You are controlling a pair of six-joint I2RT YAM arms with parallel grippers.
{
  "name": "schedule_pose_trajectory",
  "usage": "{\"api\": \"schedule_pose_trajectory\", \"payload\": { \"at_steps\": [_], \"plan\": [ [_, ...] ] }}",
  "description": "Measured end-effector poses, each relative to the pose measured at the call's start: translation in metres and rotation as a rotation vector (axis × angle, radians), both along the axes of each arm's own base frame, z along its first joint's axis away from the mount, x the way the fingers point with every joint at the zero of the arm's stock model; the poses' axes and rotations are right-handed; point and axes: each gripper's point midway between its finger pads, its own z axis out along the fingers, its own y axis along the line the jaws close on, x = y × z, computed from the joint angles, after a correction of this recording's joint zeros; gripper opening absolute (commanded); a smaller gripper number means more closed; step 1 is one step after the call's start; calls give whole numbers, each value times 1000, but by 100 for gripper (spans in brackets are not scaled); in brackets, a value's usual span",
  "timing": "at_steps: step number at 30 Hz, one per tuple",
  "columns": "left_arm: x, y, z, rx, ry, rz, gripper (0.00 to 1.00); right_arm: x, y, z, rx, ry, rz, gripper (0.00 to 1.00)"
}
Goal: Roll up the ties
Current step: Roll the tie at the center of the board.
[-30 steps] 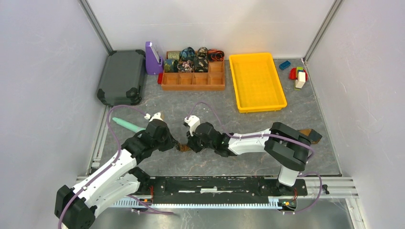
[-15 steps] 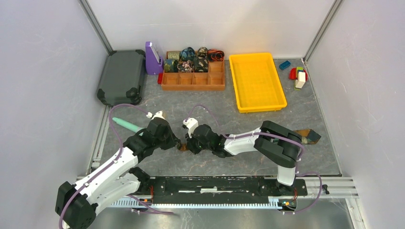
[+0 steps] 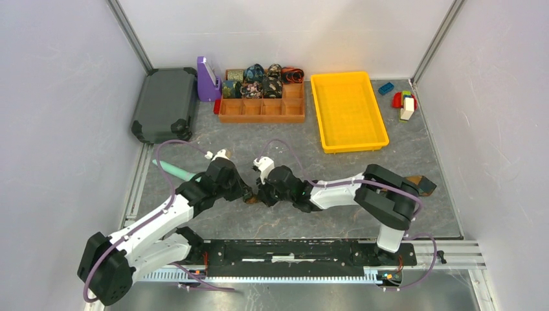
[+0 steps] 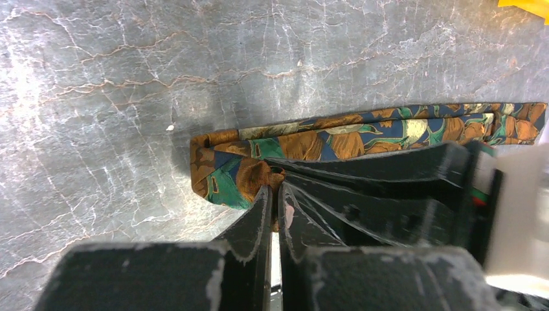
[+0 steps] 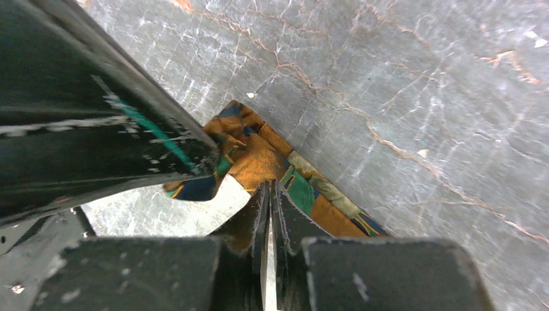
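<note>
One tie (image 4: 362,133), printed in orange, blue and green, lies flat on the grey table, and its folded end (image 3: 250,199) sits between the two arms. My left gripper (image 4: 276,189) is shut on that folded end, with a bit of orange fabric pinched between the tips. From the other side, my right gripper (image 5: 268,186) is shut on the same end; its black fingers (image 4: 388,170) cross over the strip. The tie's far end (image 3: 417,184) shows beyond the right arm. Several rolled ties (image 3: 259,81) fill the back row of a brown tray (image 3: 262,118).
A yellow bin (image 3: 348,110) stands right of the brown tray. Back left are a dark grey case (image 3: 165,103) and a purple object (image 3: 207,79). Toy blocks (image 3: 403,100) lie at the back right. A teal stick (image 3: 173,170) lies beside the left arm.
The left gripper has shifted slightly to the right and away from the bases while staying at the tie's end. The right jaws are still shut.
</note>
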Motion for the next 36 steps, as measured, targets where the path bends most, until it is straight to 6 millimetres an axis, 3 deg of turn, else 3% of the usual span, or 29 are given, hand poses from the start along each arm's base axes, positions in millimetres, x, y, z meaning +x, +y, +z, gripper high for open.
{"api": "schedule_pose_trajectory", "payload": {
  "at_steps": [8,10,13,20,24,36],
  "plan": [
    [3,-8,-5,-3,3,-12,2,7,-18,51,55,-62,-49,8],
    [4,-10,-5,-7,1,-12,2,8,-27,55,56,-75,-68,8],
    [5,-13,-7,-14,3,-12,2,12,-45,47,26,-74,-107,7],
    [4,-20,-18,-9,34,-10,2,11,-89,5,-94,-24,-163,7],
    [6,-26,-19,-22,33,-8,2,10,-91,4,-96,-23,-164,6],
    [9,-34,-42,-31,62,3,5,6,-76,27,21,-36,-120,11]
  ]
}}
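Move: The left hand still pinches the tie's rolled end; the flat strip it is being taken onto begins about 4 cm to its right, 1 cm ahead and 6 cm below. The green rod is roughly 25 cm left and 9 cm ahead of that hand. The right hand is shut beside the fold, with the rolled end some 5 cm left, 2 cm ahead and 3 cm above, and the next strip stretch about 9 cm right, 1 cm ahead and 2 cm down. Up and to the right in an arc, the right hand leaves the fold with fingers shut, rising about 5 cm and dipping again over the strip some 9 cm along, swinging a little clockwise, then lifting again and easing slightly left. Meanwhile the left hand keeps its pinch and lowers the rolled end about 4 cm towards the strip, bringing it some 3 cm right. ##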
